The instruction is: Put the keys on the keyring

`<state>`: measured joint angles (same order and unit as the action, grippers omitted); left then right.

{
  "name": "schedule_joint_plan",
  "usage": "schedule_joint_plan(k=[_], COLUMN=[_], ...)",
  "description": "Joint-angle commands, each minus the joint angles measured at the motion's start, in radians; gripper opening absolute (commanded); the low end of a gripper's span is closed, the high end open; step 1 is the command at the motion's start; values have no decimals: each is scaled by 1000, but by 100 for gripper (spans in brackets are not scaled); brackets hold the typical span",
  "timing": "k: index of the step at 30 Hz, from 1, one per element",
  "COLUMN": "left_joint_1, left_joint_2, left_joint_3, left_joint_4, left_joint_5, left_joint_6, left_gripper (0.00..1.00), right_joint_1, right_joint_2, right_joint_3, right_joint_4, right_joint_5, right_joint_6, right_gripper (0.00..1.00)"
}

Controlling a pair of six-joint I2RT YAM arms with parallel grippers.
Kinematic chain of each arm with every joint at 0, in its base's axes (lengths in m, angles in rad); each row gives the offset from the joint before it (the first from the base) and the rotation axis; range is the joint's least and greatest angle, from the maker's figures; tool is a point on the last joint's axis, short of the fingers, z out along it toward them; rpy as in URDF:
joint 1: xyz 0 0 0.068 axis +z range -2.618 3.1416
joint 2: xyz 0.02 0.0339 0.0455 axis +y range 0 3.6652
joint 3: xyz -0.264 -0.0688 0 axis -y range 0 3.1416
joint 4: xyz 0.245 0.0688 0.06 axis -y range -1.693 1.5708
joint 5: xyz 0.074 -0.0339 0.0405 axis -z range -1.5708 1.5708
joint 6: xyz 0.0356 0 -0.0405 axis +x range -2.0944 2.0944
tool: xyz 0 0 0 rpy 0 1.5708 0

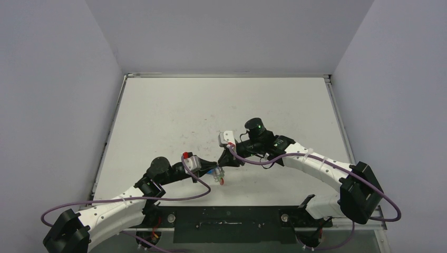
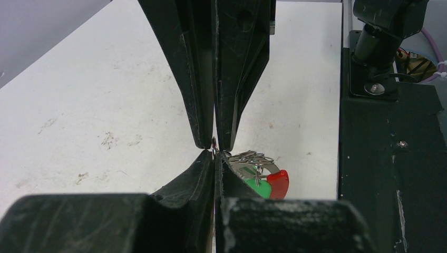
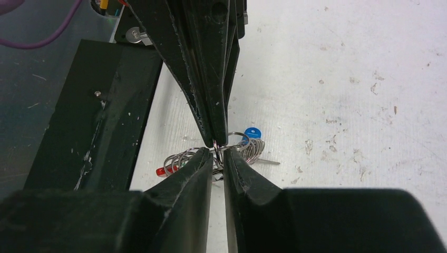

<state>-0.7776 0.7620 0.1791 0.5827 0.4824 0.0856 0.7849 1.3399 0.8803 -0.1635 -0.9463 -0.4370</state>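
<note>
The keyring, a silvery coil loop with a red section, is held well above the white table. A green key head hangs inside the loop. A blue key head shows at the loop's far side, with a silver shaft pointing right. My left gripper is shut, pinching the coil wire at its tips. My right gripper meets it tip to tip, its jaws a narrow gap apart with the wire between them. From above, both grippers converge over the keyring.
The black base plate with its screws runs along the near table edge. Purple cables loop off both arms. Grey walls close in the white table on three sides.
</note>
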Motion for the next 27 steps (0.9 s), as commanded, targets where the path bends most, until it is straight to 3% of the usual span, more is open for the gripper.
schedule_joint_plan(k=[1,2,11,14,17,22,27], left_joint_1=[-4,-5,-5,-6,-4,-4,-3], left_joint_2=[-15,-15,-37,-63,-94,-116,-90], left_joint_3=[18,19,20,34,47,55,63], left_joint_4=[60,60,28,-39,-102,-149,-143], left_joint_5=[1,1,-16,-30,-45,-66,-76], left_joint_6=[-6,-6,0,24,43,63,72], left_gripper=[0,0,1,18,28,35,39], right_joint_1=[-8,-8,-7,-4,8,57,150], right_joint_2=[10,12,28,63,117,229,319], right_joint_3=[11,16,95,194,302,477,626], right_joint_4=[48,40,-112,-271,-455,-743,-920], right_joint_5=[-57,-59,-6,56,150,348,527], right_joint_6=[-28,-30,-31,-40,-57,-68,-74], right_gripper=[6,0,0,0,0,0,0])
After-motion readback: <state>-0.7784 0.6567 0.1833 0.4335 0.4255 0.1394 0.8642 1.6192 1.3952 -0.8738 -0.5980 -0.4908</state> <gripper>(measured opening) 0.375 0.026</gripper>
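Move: The wire loop at the top of the keyring sits right between the right hand's barely open fingertips, level with them. The keyring's red tag hangs about 5 cm back and 5 cm below the right hand, and its blue tag roughly 2 cm back, 2 cm to the left and 5 cm below. The left hand still pinches the loop from the other side, about 1 cm to the right at its tips, with the red tag some 5 cm back, 1 cm right and 5 cm below. Staying almost in place at first, the right hand shuts its fingers on the keyring's wire loop. The left then opens about a third and eases about 1 cm left, off the loop. Keeping its pinch, the right swings the keyring forward about 2.5 cm, then sinks roughly 1.5 cm and drifts slightly right, its left-pointing fingers tipping down some 30 degrees. ##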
